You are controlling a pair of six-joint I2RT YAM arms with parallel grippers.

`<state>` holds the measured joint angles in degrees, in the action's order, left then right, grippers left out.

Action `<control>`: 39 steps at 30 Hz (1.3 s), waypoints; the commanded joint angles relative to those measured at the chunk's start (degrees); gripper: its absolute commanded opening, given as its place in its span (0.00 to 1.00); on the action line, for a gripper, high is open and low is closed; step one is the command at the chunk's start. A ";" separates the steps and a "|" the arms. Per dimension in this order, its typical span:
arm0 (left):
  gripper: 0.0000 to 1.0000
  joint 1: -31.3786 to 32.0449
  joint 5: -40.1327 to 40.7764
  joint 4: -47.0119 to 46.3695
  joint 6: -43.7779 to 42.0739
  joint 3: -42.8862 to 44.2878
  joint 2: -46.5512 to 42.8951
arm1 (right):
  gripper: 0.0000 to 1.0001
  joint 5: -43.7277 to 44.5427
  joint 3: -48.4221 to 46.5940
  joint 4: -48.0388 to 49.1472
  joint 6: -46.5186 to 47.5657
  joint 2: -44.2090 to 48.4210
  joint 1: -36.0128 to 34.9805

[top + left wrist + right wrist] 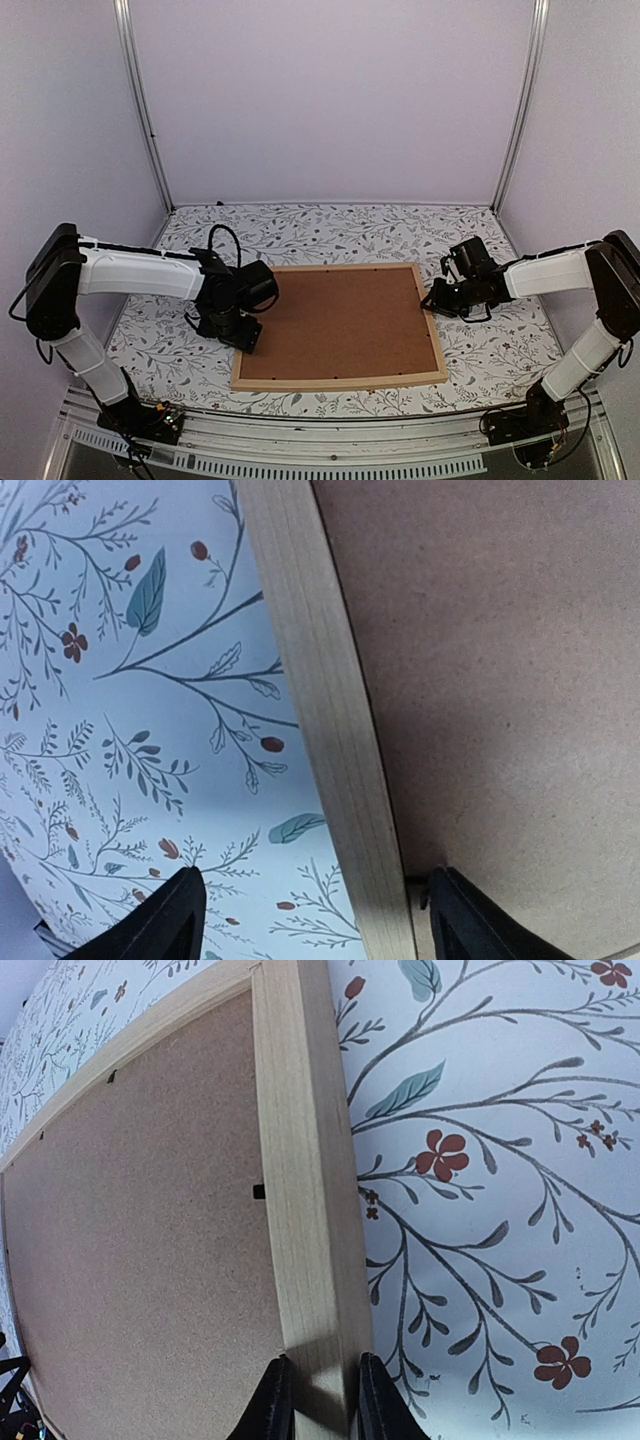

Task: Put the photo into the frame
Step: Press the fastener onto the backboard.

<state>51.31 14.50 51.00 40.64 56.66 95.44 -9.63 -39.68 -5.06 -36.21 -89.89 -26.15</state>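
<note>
The frame (340, 381) of light wood bars lies flat on the floral table, and a plain brown backing board (335, 320) fills it. The photo is hidden. My left gripper (240, 335) is at the frame's left bar (330, 730). It stands open (315, 880), one finger over the tablecloth and the other over the board (500, 680). My right gripper (432, 300) is at the right bar (300, 1160) and is shut on it (322, 1365), a finger pressed against each side. Small black tabs show along the board's edge (140, 1240).
The floral tablecloth (500, 345) surrounds the frame on all sides. White walls with metal uprights (145, 110) close the back and sides. The arms' bases and cables sit at the near edge (150, 425).
</note>
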 commanded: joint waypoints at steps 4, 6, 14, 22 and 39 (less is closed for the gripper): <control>0.80 2.15 -2.13 -3.04 0.20 -0.20 2.38 | 0.05 -3.36 2.68 -4.22 -1.68 -2.01 -1.18; 0.81 1.73 -1.28 -3.02 -0.33 1.14 -0.04 | 0.05 -3.31 2.68 -4.23 -1.72 -1.96 -1.18; 0.82 -7.66 -3.83 -7.98 -5.52 2.34 -10.51 | 0.05 -2.24 1.45 -6.10 -0.95 -1.13 -1.19; 0.83 -18.47 -12.35 -17.73 -13.65 7.23 -10.01 | 0.06 -0.70 -2.81 -9.76 2.11 -3.19 -1.23; 0.83 -23.00 -9.41 -20.41 -20.30 24.61 15.09 | 0.06 -1.34 -5.85 -10.57 5.53 -6.54 -1.18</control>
<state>28.84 4.27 31.53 22.26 78.54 107.61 -9.65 -46.39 -13.65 -30.92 -93.10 -26.26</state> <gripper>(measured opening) 0.831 0.180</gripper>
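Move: The left hand is at the left rail, its right-hand finger at the fastener there, about 4 cm to the hand's right. The leftmost fastener on the frame's far edge lies about 22 cm ahead of this hand and 8 cm right, at nearly the same height; the frame's far left corner is some 23 cm straight ahead, and the next far-edge fastener 22 cm ahead and 17 cm right. From the right hand, that leftmost far-edge fastener lies about 10 cm ahead and 34 cm left. The left hand comes free of the left-rail fastener and swings about 20 cm forward along that rail towards the leftmost far-edge fastener, rising some 10 cm on the way and sinking back about 5, while its wrist tilts roughly 25 degrees so the fingers point more forward and to the right, wide open. The right hand stays on the right rail and keeps its pinch, rolling only about 5 degrees, as the left hand ends above the backboard's far left corner, touching nothing. ##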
